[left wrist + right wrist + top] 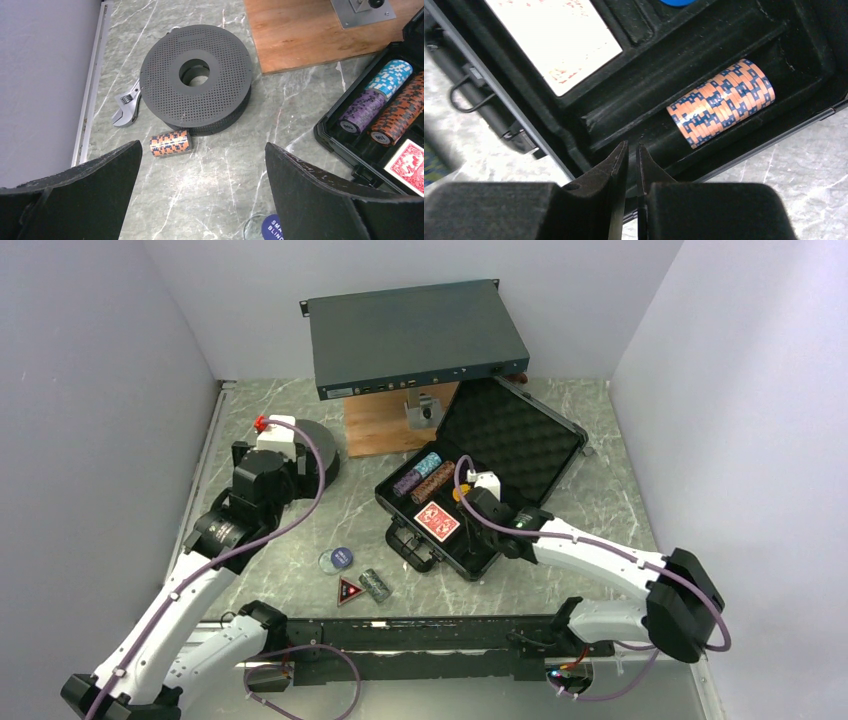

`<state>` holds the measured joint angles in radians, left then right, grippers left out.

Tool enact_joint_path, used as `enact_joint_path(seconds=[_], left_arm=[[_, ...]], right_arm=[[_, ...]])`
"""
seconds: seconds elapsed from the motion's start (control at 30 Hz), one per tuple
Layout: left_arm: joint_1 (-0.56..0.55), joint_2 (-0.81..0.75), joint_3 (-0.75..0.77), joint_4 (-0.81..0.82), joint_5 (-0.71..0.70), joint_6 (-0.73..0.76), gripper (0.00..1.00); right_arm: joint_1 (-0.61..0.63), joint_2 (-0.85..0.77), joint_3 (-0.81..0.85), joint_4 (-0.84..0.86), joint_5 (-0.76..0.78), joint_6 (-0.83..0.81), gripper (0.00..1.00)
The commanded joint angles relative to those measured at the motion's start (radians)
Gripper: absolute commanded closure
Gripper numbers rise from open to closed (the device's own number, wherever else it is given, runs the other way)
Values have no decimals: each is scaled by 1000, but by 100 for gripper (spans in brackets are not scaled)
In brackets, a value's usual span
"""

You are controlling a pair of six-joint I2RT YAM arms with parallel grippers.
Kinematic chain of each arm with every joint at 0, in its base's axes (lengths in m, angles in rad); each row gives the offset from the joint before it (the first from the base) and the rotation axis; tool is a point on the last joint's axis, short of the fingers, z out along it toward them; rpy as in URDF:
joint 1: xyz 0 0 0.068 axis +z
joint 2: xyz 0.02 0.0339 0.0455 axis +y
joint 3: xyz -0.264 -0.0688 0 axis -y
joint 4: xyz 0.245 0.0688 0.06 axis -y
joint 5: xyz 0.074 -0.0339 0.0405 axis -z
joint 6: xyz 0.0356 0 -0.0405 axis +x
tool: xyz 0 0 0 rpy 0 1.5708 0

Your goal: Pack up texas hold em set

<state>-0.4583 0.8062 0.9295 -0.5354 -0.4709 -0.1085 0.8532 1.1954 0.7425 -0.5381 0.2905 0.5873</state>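
The black case [470,562] lies open, its foam-lined lid [515,435] leaning back. Four chip rolls [394,75] and a red-backed card deck [437,521] sit inside. My right gripper [632,146] hovers over the case's near trough, shut with only a slit between its fingers and nothing in it. An orange chip roll [721,102] lies loose in that trough, just beyond its tips. My left gripper [202,147] hangs wide open above bare table. Another orange chip roll [171,142] lies ahead of it, against the dark spool [195,77].
On the table in front of the case lie a blue button [337,559], a red-black triangle [349,592] and a dark chip roll [375,585]. A wrench [126,102] lies left of the spool. A wooden board [385,425] and a grey electronics box [415,337] stand behind.
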Motion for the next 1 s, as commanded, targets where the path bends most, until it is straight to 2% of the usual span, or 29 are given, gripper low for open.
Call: enact_joint_path(seconds=[0.0,0.4,0.53,0.77,0.93,0.97], left_arm=[[6,-15,-6,33,-38,9,1],[12,1,-3,28,-31,4,1],[20,4,-2,28,-18,0,1],[30,14,3,22,-5,-5,1],[35,21,6,16,-2,-8,1],[37,23,7,15,-2,-9,1]], right_arm=[[-13,57,2,-16,85,62,86],[-56,162,7,5,278,32,82],[-90,191,16,17,272,30,79],[-152,206,21,27,277,40,67],[-174,204,17,70,230,-8,62],[-173,203,17,78,215,-24,58]])
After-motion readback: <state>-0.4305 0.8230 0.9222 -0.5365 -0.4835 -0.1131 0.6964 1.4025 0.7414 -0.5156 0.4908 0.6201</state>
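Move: The chip roll lying in the outer lane of the case is some 5 cm ahead of my right hand, 5 cm to its right and about 4 cm below it. In the same case the card deck lies about 8 cm ahead and 7 cm to the left, and the blue chip some 12 cm straight ahead. From my raised left hand that roll is roughly 40 cm to the right, 3 cm back and 22 cm lower. I sweep my right hand some 6 to 7 cm to the right and 4 cm forward, sinking about 4 cm into the outer lane, mostly early on. With a fingertip I push against the roll's near end, along the lane towards its far end, while the fingers open part way and the hand turns clockwise about 15 degrees, its left side dipping as much. ##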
